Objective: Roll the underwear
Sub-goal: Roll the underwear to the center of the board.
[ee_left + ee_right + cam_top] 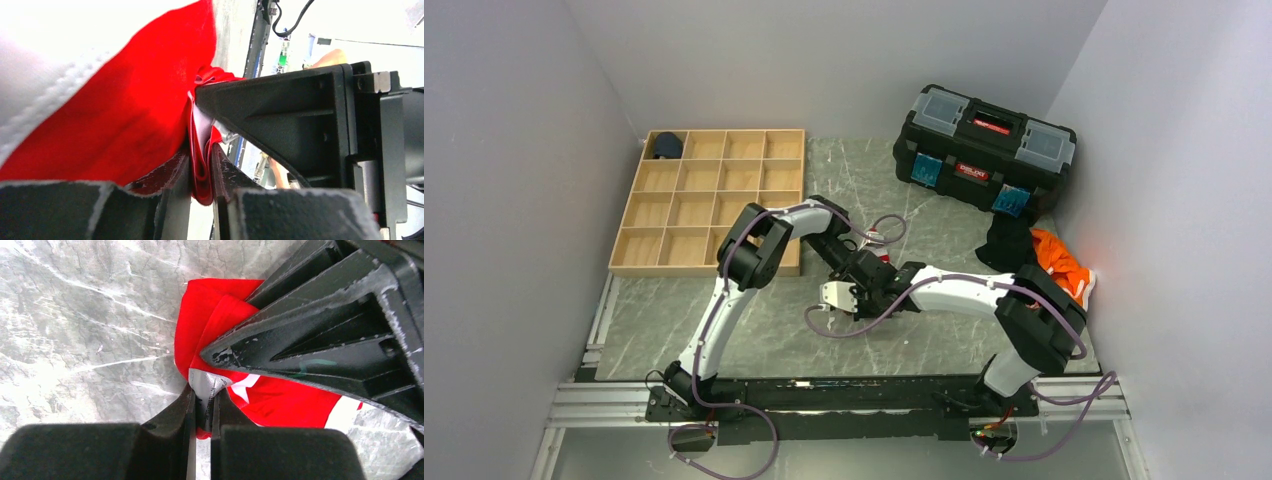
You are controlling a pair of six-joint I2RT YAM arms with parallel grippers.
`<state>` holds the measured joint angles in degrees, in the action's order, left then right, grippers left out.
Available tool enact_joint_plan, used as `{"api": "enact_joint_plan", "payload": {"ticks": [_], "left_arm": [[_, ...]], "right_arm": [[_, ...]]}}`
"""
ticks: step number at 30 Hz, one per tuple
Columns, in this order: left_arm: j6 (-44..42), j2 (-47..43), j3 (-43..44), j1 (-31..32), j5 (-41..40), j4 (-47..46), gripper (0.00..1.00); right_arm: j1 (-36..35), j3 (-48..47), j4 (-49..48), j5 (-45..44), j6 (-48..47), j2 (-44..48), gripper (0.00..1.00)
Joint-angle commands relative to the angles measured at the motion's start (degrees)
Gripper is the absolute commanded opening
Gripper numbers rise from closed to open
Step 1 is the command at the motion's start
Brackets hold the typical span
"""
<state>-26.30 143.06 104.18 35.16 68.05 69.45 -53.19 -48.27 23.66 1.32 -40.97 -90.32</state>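
The underwear (125, 110) is bright red with white trim and lies on the grey marble table, mostly hidden under both grippers in the top view, where only a red sliver (881, 258) shows. My left gripper (201, 162) is shut on a folded red edge of it. Close beside it, my right gripper (202, 407) is shut on the garment's grey label and the red fabric (210, 320) behind it. Both grippers meet at the table's middle: the left gripper (862, 264) from the far side, the right gripper (871, 292) from the right.
A wooden compartment tray (709, 200) lies at the far left, with a dark navy bundle (666, 146) in its far-left corner cell. A black toolbox (984, 150) stands at the back right. A black cloth (1009, 245) and an orange cloth (1064, 265) lie by the right wall.
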Motion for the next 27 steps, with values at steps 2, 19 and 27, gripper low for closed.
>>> {"api": "enact_joint_plan", "payload": {"ticks": [2, 19, 27], "left_arm": [[-2.96, -4.05, -0.01, -3.14, -6.26, -1.65, 0.27], [-5.04, -14.56, -8.25, -9.40, -4.29, -3.82, 0.46], [-6.86, -24.32, -13.37, -14.51, -0.73, -4.71, 0.46]], "right_arm": [[1.32, 0.51, 7.77, 7.35, 1.24, -0.59, 0.00], [8.71, -5.78, 13.88, 20.95, 1.30, 0.24, 0.00], [12.79, -11.56, 19.09, 28.73, -0.40, -2.81, 0.00]]}}
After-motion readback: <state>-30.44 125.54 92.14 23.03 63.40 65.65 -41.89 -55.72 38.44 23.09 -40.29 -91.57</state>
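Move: The underwear lies as a red strip running away from me, its near end still between both grippers. Its middle is about 4 cm ahead and 2 cm right of my left hand, roughly 2 cm lower; from my right hand it is some 5 cm ahead and 2 cm left, about 1 cm lower. The wooden tray's middle sits about 30 cm left and 19 cm ahead of my left hand. The black cloth lies around 24 cm right and 13 cm ahead of my right hand. My left hand, its fingers already easing apart, opens wider and comes free of the red near edge, backing off about 10 cm left, forward and finally up, towards the tray's near right corner. My right hand keeps its pinch on the folded edge at the grey tag, drawing about 2 cm back and then up as its fingertips swing roughly 20 degrees towards my base. ##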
